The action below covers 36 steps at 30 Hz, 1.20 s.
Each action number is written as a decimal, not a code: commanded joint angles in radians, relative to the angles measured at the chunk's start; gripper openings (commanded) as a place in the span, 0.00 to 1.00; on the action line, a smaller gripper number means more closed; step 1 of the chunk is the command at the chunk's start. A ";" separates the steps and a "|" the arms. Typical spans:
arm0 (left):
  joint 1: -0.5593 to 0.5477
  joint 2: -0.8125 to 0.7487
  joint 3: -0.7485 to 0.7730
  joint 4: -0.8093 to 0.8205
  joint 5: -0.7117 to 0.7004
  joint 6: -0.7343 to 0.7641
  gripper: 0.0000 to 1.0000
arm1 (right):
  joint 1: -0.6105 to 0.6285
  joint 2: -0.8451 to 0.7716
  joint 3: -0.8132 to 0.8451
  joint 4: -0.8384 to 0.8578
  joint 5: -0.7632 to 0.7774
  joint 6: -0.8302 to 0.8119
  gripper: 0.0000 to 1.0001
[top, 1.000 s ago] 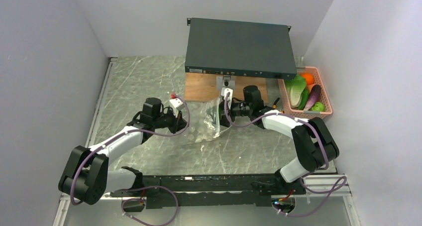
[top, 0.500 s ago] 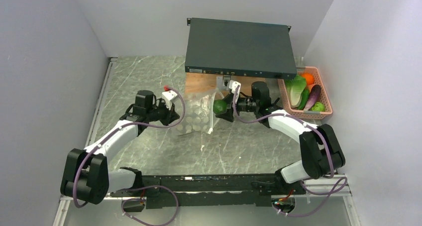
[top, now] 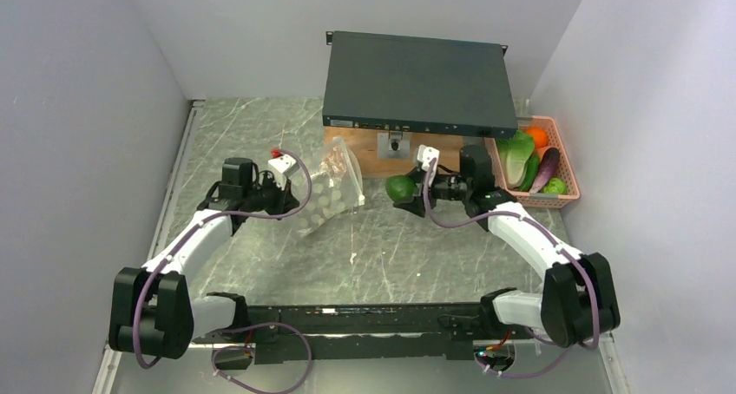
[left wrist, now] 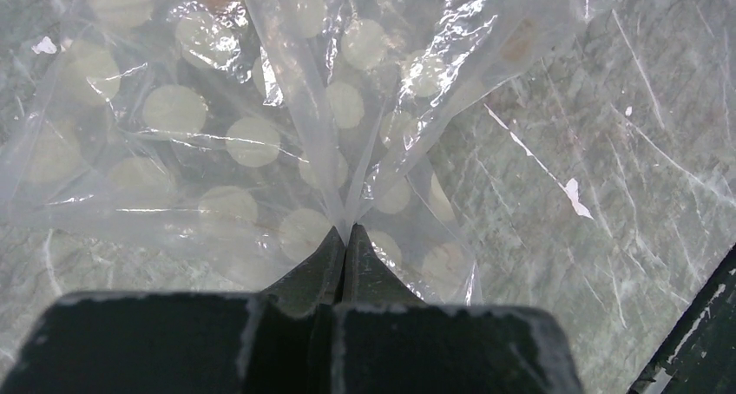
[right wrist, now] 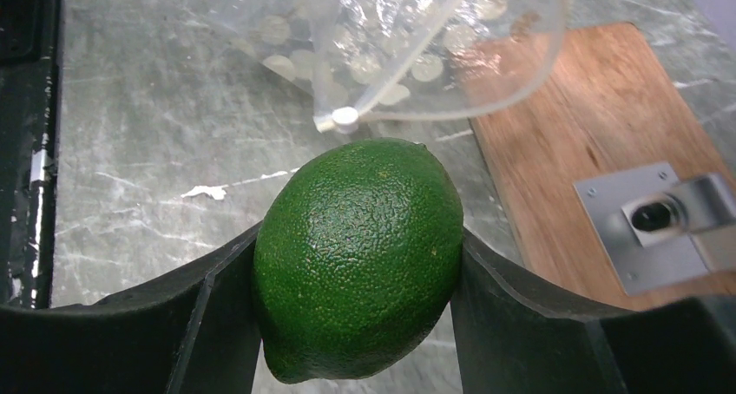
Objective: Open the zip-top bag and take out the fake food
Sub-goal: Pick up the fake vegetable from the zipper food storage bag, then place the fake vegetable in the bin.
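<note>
The zip-top bag (top: 331,190) is clear with white dots and hangs off the table, pinched at one edge by my left gripper (top: 292,200). In the left wrist view that gripper (left wrist: 345,231) is shut on a fold of the bag (left wrist: 260,108). My right gripper (top: 406,191) is shut on a green lime (top: 399,187), a piece of the fake food, just right of the bag. The lime (right wrist: 360,255) fills the space between the fingers of the right gripper (right wrist: 358,238), clear of the bag's open mouth (right wrist: 417,38). Nothing shows inside the bag.
A pink basket (top: 560,200) at the right wall holds lettuce (top: 518,155), an orange (top: 536,136), a purple piece (top: 547,168) and a green piece (top: 555,186). A dark flat box (top: 417,82) rests on a wooden board (top: 351,155) behind both grippers.
My right gripper has drawn the lime out of the bag and moved right. My left gripper has carried the bag left and up off the table.
</note>
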 commanded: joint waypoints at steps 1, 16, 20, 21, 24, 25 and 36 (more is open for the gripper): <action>0.012 -0.013 0.050 -0.010 0.047 0.011 0.00 | -0.073 -0.090 -0.015 -0.101 -0.034 -0.053 0.11; 0.043 -0.075 0.085 -0.011 0.017 -0.085 0.00 | -0.533 -0.275 -0.025 -0.452 -0.060 -0.209 0.11; 0.047 -0.091 0.096 0.000 0.005 -0.093 0.00 | -0.671 -0.278 -0.015 -0.501 -0.050 -0.222 0.11; 0.047 -0.094 0.096 0.004 0.003 -0.095 0.00 | -0.695 -0.279 -0.017 -0.504 -0.042 -0.218 0.11; 0.049 -0.106 0.093 0.017 -0.003 -0.104 0.00 | -0.763 -0.281 -0.014 -0.508 -0.009 -0.209 0.11; 0.050 -0.109 0.091 0.020 -0.007 -0.107 0.00 | -0.780 -0.280 -0.012 -0.509 0.003 -0.207 0.10; 0.057 -0.165 0.037 0.097 -0.029 -0.161 0.00 | -0.891 -0.246 0.044 -0.431 0.113 -0.058 0.10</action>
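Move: The right hand already holds the dark green vegetable; the pink basket's middle lies about 37 cm to its right, 14 cm ahead and 14 cm below. On that way the pliers lie roughly 23 cm right and 8 cm ahead, while the wooden board is some 18 cm straight ahead. From the left hand, still pinching the bag, the basket is about 66 cm right, 14 cm ahead. Right hand carries the vegetable 27 cm right towards the basket, turning 50 degrees clockwise; left raises the bag 6 cm. ##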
